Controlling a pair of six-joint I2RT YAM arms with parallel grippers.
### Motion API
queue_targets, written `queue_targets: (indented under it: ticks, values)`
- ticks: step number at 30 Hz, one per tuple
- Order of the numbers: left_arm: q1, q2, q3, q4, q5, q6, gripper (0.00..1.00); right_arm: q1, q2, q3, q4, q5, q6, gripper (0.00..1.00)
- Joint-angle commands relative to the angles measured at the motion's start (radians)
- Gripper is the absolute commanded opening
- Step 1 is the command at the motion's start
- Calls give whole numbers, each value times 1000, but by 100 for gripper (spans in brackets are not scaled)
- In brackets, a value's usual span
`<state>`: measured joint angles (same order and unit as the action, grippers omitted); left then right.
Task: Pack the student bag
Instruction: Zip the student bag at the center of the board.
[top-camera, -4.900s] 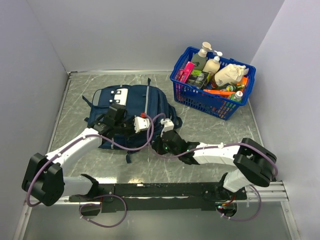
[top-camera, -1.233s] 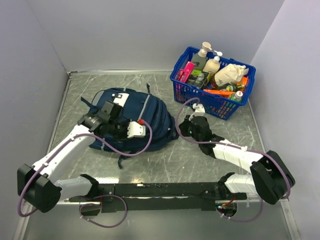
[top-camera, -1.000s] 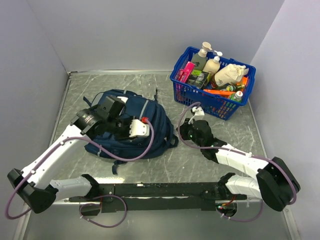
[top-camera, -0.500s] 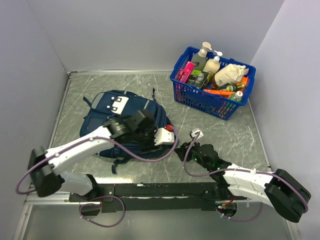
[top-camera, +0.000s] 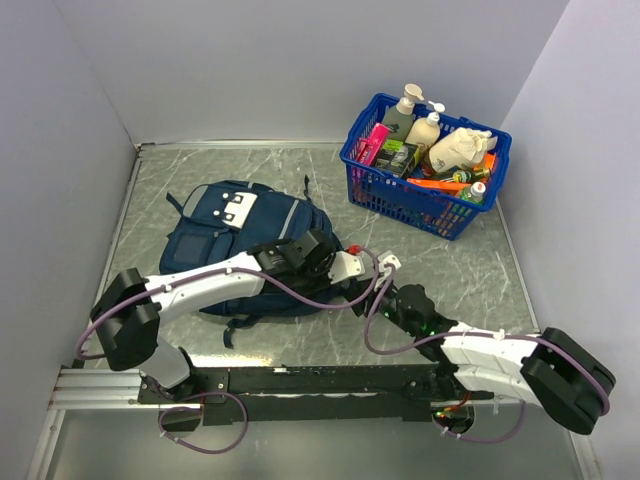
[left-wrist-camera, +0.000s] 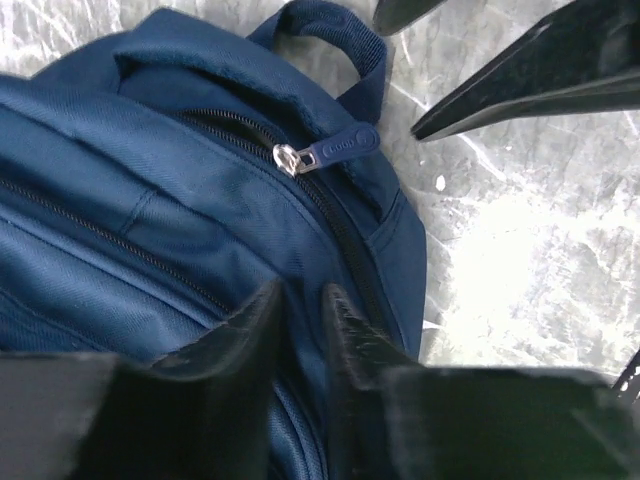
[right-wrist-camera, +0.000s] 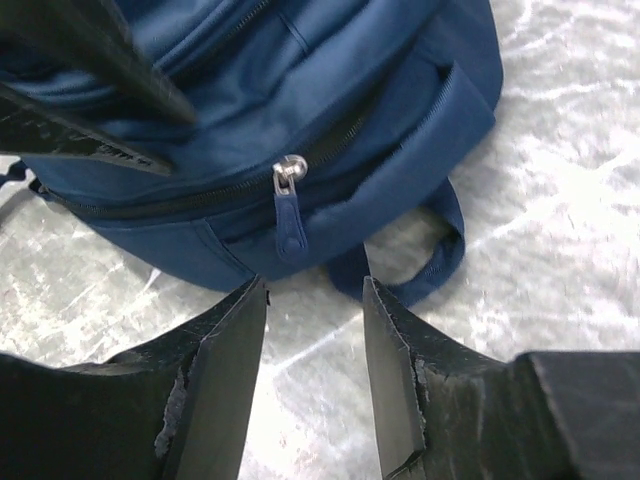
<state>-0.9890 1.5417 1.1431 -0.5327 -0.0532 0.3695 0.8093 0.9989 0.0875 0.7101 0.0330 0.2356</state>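
Note:
The student bag (top-camera: 235, 232) lies flat on the table, a navy backpack with a white patch. My left gripper (top-camera: 325, 272) presses down on the bag's right end. In the left wrist view its jaws (left-wrist-camera: 302, 298) stand a narrow gap apart with blue fabric between them, and a real pinch cannot be made out. A zip pull (left-wrist-camera: 325, 152) lies on the main zip just beyond. My right gripper (top-camera: 374, 292) sits low at the bag's right edge. Its jaws are open and hold nothing (right-wrist-camera: 315, 288). The zip pull (right-wrist-camera: 290, 215) hangs just past its fingertips, beside the carry handle (right-wrist-camera: 430, 260).
A blue plastic basket (top-camera: 400, 195) filled with bottles and packets stands at the back right. Grey walls close in the table on the left, back and right. The two grippers are close together, each one's fingers showing in the other's wrist view.
My left gripper has moved from the bag's upper part to its right end and its jaws have opened slightly. The right gripper has opened and moved to the right. The bag has settled flat.

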Motion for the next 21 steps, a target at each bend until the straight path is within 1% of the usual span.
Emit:
queue_targets:
  ticks: [1, 2, 3, 5, 9, 11, 13, 14, 17, 18, 21]
  values:
    - [38, -66, -52, 17, -42, -52, 19, 5, 53, 72, 64, -30, -62, 52]
    - [45, -78, -65, 10, -25, -52, 11, 5, 66, 77, 84, -30, -61, 52]
    - [52, -94, -77, 4, 7, -46, 1, 5, 92, 78, 97, -28, -71, 53]
    - [69, -143, -111, -15, 85, -41, 1, 7, 128, 81, 153, -65, -85, 54]
    - [73, -215, -157, -58, 182, -27, 1, 16, 226, 86, 259, -136, -114, 55]
    - [76, -262, -184, -59, 191, -14, 1, 25, 236, 86, 285, -154, -110, 55]
    - [79, -305, -210, -55, 191, -6, 1, 68, 239, 87, 313, -176, -104, 55]
    - [81, -321, -218, -58, 202, 6, 1, 109, 233, 89, 310, -173, -102, 54]
    - [81, -353, -232, -59, 200, 5, 1, 187, 198, 90, 290, -92, -104, 53]
    - [82, -359, -236, -58, 200, 3, 1, 232, 192, 92, 287, -50, -105, 53]
    - [81, -370, -240, -41, 197, -4, 1, 290, 205, 118, 270, 11, -101, 52]
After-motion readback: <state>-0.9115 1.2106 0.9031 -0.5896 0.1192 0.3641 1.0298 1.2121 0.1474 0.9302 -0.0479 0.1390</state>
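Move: Directly beneath my closing left fingers, about 1 cm lower, is the student bag's fabric beside the zipper. The zipper pull tab sits some 5 cm to the right of that hand and 1 cm lower, and the middle of the bag lies about 17 cm to its left and 8 cm farther out. From my right hand, the pull tab is roughly 3 cm left, 1 cm ahead and 2 cm down; the bag's webbing loop is about 4 cm ahead, 1 cm right and 4 cm down. I shut my left fingers on the fabric beside the zipper and, keeping the pinch, drag the bag left and back by about 7 cm. My right hand starts with a small nudge forward and left, then sweeps left and back along with the bag, turning some 20 degrees counter-clockwise, its open fingers trailing the pull tab and ending a little closer to it. ##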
